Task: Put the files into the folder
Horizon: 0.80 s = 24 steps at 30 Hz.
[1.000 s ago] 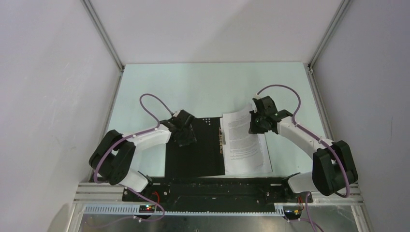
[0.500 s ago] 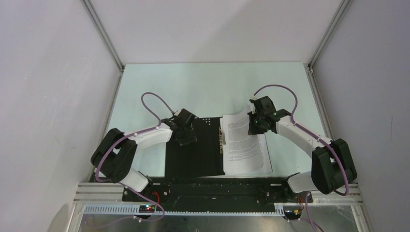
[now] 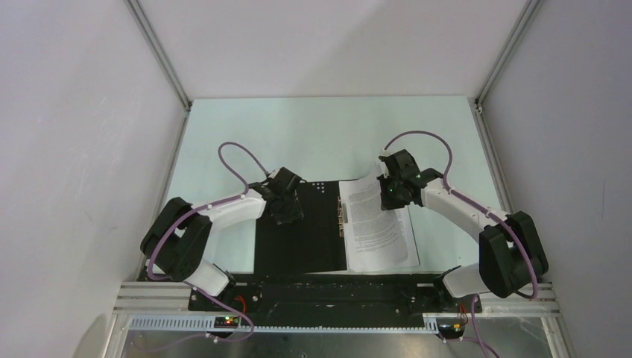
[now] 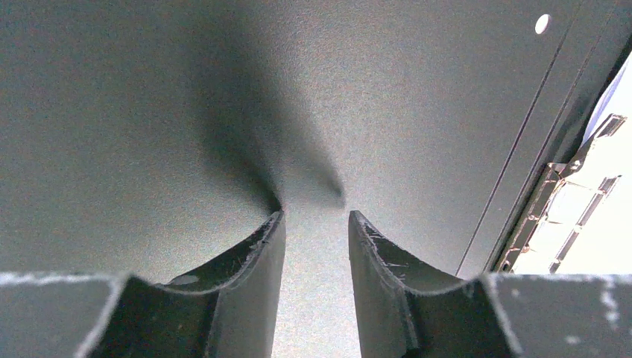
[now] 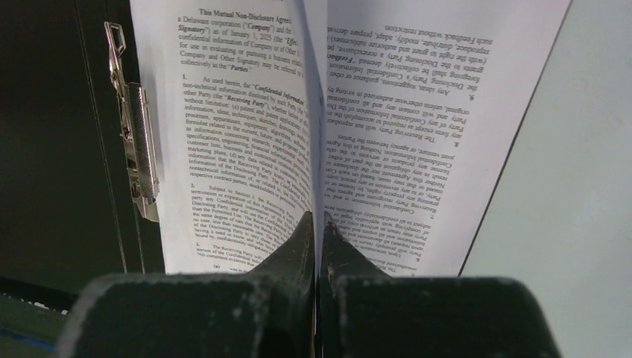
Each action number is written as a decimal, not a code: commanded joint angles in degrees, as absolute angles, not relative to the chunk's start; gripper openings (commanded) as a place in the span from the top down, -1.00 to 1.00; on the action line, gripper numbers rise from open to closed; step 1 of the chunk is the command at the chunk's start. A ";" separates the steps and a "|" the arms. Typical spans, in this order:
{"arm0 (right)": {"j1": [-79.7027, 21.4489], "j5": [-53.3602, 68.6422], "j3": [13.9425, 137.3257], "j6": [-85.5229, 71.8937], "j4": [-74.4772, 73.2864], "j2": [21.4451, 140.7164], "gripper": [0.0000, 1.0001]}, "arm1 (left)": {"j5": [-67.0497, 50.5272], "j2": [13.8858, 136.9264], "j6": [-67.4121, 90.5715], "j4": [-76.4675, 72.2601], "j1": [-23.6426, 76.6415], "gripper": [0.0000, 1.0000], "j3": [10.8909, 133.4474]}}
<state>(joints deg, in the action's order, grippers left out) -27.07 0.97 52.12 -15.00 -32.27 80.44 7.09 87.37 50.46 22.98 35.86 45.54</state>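
Observation:
The folder (image 3: 302,239) lies open on the table, black inside up, with its metal clip (image 5: 136,142) along the spine. The files (image 3: 376,227), white sheets of dense text, lie on its right half. My right gripper (image 3: 389,195) is shut on the far edge of a sheet and holds that edge lifted and curled. In the right wrist view the printed paper (image 5: 238,134) spreads to both sides of the right gripper (image 5: 319,218). My left gripper (image 3: 287,212) is open, its tips down on the bare left cover (image 4: 149,112), nothing between them. The clip (image 4: 566,209) shows at the right edge of the left wrist view.
The pale green table (image 3: 313,134) extends beyond the folder to the far wall. White walls with metal corner posts (image 3: 160,60) close in both sides. The arms' mounting rail (image 3: 328,287) runs along the near edge, just in front of the folder.
My right gripper has shifted a little left with the sheet's far edge, curling the paper more over the folder's right half. The left gripper has stayed on the left cover.

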 commanded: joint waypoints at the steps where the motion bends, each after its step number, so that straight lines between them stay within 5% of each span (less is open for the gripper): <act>1: -27.42 2.40 54.18 -16.36 -30.43 81.64 1.00 | 8.26 88.52 49.21 23.86 35.41 0.15 46.07; 13: -27.18 0.08 54.17 -20.10 -31.82 82.85 0.97 | 7.87 88.11 49.22 23.90 35.15 0.15 46.05; 19: -27.20 -3.48 54.22 -21.71 -33.80 81.41 0.03 | 7.65 87.71 49.17 23.84 35.09 0.15 46.26; 24: -26.34 -5.31 54.20 -22.18 -35.48 80.15 -0.27 | 7.49 87.73 49.13 23.90 34.92 0.15 46.30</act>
<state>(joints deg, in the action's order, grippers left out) -27.16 -2.17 52.21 -21.21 -33.50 82.59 6.61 87.37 50.48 23.00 35.48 45.54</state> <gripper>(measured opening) 0.587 0.427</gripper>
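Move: The right hand pinches the upper file about 6 cm above the file already lying in the folder; that lower file's middle is some 4 cm back of this hand, with no clear sideways offset. The metal clip is about 12 cm to the hand's left and 1 cm back, and the black left cover's middle is 24 cm left and 4 cm back. From the left hand, the lower file is about 27 cm right, 3 cm back and 1 cm below. Down by roughly 1 cm towards the lower file, first easing slightly left, the right hand lowers the pinched upper file. It then drifts back right about 1.5 cm, turning some 5 degrees clockwise, while its fingers spread from shut to over half open and let go of the sheet. ##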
